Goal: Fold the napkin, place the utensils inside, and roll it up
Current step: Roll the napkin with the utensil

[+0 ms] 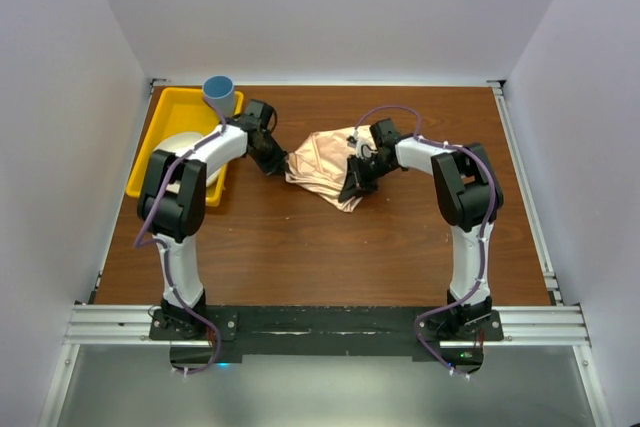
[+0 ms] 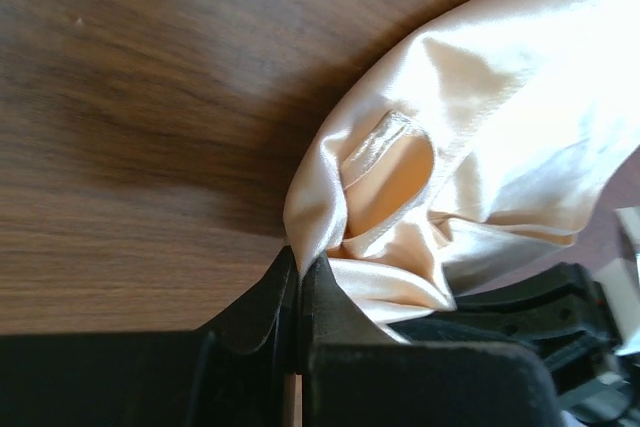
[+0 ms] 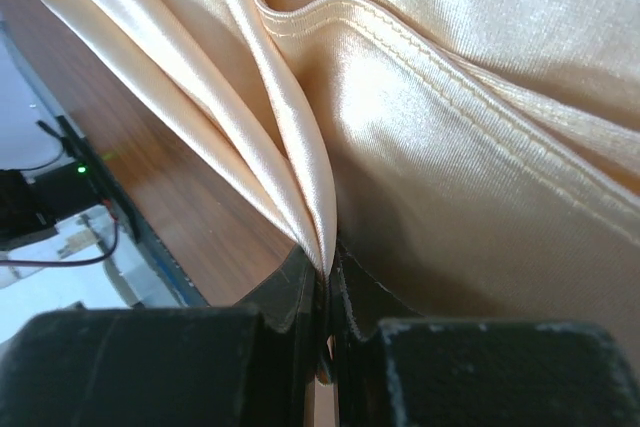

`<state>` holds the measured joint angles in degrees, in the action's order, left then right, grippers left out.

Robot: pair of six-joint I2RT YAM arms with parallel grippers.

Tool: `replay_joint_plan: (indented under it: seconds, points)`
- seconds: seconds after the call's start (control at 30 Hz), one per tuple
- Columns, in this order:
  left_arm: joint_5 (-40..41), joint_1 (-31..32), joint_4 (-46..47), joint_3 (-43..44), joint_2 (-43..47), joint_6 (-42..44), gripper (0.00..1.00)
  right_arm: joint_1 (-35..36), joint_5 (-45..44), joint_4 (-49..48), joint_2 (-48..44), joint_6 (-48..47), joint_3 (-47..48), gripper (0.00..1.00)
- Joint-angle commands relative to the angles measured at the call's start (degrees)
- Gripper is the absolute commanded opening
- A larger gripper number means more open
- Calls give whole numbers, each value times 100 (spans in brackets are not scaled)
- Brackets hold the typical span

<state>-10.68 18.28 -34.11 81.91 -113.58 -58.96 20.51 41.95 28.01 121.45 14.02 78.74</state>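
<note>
The peach-orange napkin [image 1: 325,167] lies crumpled and partly lifted in the middle of the wooden table, stretched between both arms. My left gripper [image 1: 280,162] is shut on the napkin's left corner [image 2: 315,217]; its black fingers [image 2: 262,307] pinch a thin fold. On the right side, my right gripper [image 1: 352,190] is shut on a bunched edge of the napkin [image 3: 310,187], the cloth filling most of that wrist view. The utensils are out of view.
A yellow tray [image 1: 170,112] stands at the back left with a white plate [image 1: 180,145] in it, partly under the left arm. A blue cup [image 1: 219,92] sits at the tray's far right corner. Metal rails border the table [image 1: 300,247].
</note>
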Motion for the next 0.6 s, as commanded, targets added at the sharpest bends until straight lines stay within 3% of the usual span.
replay_joint_plan:
  seconds: [0.0,0.1,0.3,0.4,0.5,0.57]
  points:
    - [-154,-79,-17,615,-199,-28,0,260,-355,-295,380,399,-490,5]
    - [4,-97,149,835,-349,68,0,278,-188,-602,423,750,-640,5]
    - [-127,-211,870,905,-507,174,13,278,-126,-938,450,1252,-860,5]
    - [-154,-194,1089,810,-307,568,25,260,-196,-763,511,1138,-720,6]
    - [12,-194,1450,354,263,1034,53,260,-267,-639,555,1015,-562,6]
    - [170,-194,1102,413,406,1404,59,252,-241,-630,582,997,-526,6]
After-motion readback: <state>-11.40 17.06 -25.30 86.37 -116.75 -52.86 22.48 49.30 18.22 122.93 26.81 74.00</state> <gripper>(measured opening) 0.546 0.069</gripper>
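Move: Pinched in both grippers, the napkin has its middle about 10 cm to the right of the left hand, 2 cm ahead and some 3 cm below it. The cup stands roughly 16 cm to the left hand's left and 18 cm ahead, and the yellow tray's middle about 23 cm left and 5 cm ahead. From the right hand, the napkin's middle is around 8 cm ahead and 4 cm left, about level. Carrying the napkin's left end forward about 5 cm, the left hand tips its fingers some 10 degrees outward, then opens them to roughly half and lets go while rising a little. The right hand, still pinching the near corner, drags it about 3 cm left and 2 cm back towards the robot, rolling roughly 10 degrees, and then holds there. ##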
